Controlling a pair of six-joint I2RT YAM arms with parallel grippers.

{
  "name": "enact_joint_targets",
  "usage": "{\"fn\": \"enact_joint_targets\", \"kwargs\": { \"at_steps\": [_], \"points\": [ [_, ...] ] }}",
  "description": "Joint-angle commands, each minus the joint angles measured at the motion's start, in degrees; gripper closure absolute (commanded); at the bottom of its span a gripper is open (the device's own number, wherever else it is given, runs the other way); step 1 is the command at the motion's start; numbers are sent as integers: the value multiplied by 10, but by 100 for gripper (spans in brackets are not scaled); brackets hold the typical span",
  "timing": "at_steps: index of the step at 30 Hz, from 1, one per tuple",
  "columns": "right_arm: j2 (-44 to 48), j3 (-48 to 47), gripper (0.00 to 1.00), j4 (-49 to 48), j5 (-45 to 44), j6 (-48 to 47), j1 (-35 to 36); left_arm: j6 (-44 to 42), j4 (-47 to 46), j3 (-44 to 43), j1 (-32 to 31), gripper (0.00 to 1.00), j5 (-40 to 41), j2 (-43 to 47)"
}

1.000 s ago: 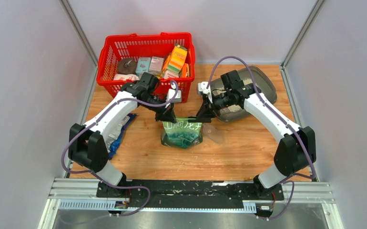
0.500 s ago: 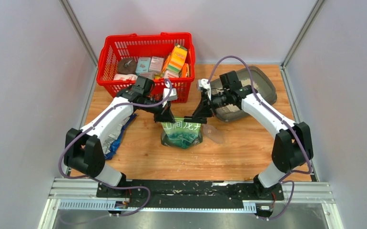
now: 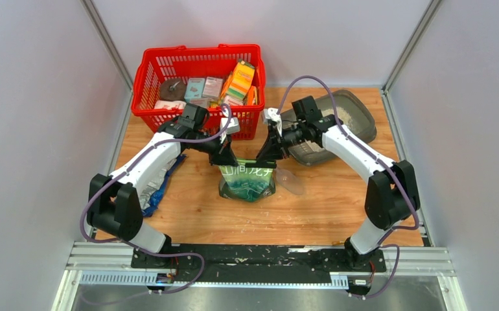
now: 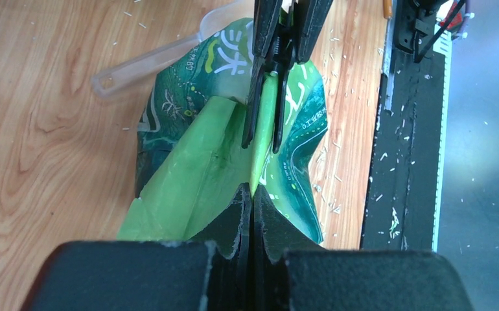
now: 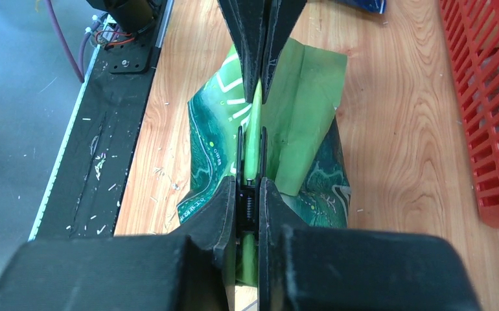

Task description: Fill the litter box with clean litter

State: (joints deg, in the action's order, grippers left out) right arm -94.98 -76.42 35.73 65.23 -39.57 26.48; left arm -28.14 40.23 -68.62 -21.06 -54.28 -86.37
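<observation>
The dark grey litter box (image 3: 362, 124) sits at the back right, with a pale patch of clean litter (image 3: 345, 117) showing in it. A green-and-white pouch (image 3: 247, 183) stands at the table's middle. My left gripper (image 3: 229, 158) is shut on the left part of the pouch's (image 4: 201, 168) top edge, which sits pinched between the left gripper's (image 4: 252, 192) fingers. My right gripper (image 3: 264, 157) faces it from the right. In the right wrist view the right gripper (image 5: 249, 186) is shut on a black spring clip (image 5: 251, 155) that sits on the pouch's (image 5: 299, 116) top edge.
A red mesh basket (image 3: 169, 110) full of packets stands at the back left, close behind my left arm. A clear plastic scoop (image 3: 291, 181) lies right of the pouch. A blue-silver foil bag (image 3: 159, 180) lies at the left under my left arm.
My right arm has moved a little left over the litter box. Both grippers have drawn in closer over the pouch's top, and the left gripper has stayed shut.
</observation>
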Motion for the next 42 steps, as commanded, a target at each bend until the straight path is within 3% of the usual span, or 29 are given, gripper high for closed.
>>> {"fn": "enact_joint_targets", "kwargs": {
  "at_steps": [1, 9, 14, 20, 22, 23, 25, 27, 29, 32, 36, 42],
  "points": [
    [-28, -12, 100, 35, 13, -18, 19, 12, -58, -14, 11, 100, -6, 3],
    [-52, -28, 98, 42, 9, -14, 21, 12, -58, -14, 11, 97, -5, 3],
    [-53, -39, 55, 52, -12, 11, 20, 5, -47, -25, 11, 89, 0, 5],
    [-13, -92, 26, 64, -30, 47, -4, -17, -10, -42, 11, 82, 8, 18],
    [-1, -112, 18, 66, -41, 75, -12, -20, -6, -43, 11, 73, 16, 29],
    [9, -119, 0, 66, -47, 84, -20, -22, -4, -45, 11, 69, 28, 32],
    [19, -141, 0, 66, -60, 105, -32, -35, 6, -49, 11, 56, 41, 42],
    [30, -155, 0, 67, -80, 127, -40, -39, 10, -55, 11, 36, 61, 53],
    [39, -158, 0, 66, -99, 142, -51, -40, 18, -63, 12, 31, 80, 63],
    [45, -162, 0, 61, -183, 204, -62, -44, 33, -85, 16, 30, 106, 82],
    [53, -171, 0, 48, -455, 310, -63, -30, 20, -92, 28, 29, 146, 118],
    [78, -128, 0, -7, -738, 360, -63, 84, -76, -68, 51, 26, 314, 161]
  ]
}}
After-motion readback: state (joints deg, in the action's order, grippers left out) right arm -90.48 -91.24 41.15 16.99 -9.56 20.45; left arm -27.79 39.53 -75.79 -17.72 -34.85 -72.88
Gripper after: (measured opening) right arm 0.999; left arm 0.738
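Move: My left fingers still pinch the left end of the litter bag's rim; the bag's middle is some 4 cm right, 2 cm back and 10 cm below, with the clip 7 cm right and level fore and aft. My right fingers still hold the clip, its middle 1 cm back and 1 cm below. From my right hand the scoop is about 10 cm right, level fore and aft, the litter box 20 cm ahead and 26 cm right, both roughly 17 cm lower. I open both hands and let go of the closed bag, the left off the rim, the right off the clip after a dip of about 2 cm. My left hand then backs off upward, some 10 cm, going left and forward too as its wrist turns; my wide-open right hand rises, then swings forward and right towards the litter box, turning about 55 degrees clockwise and sinking slightly at the end. ##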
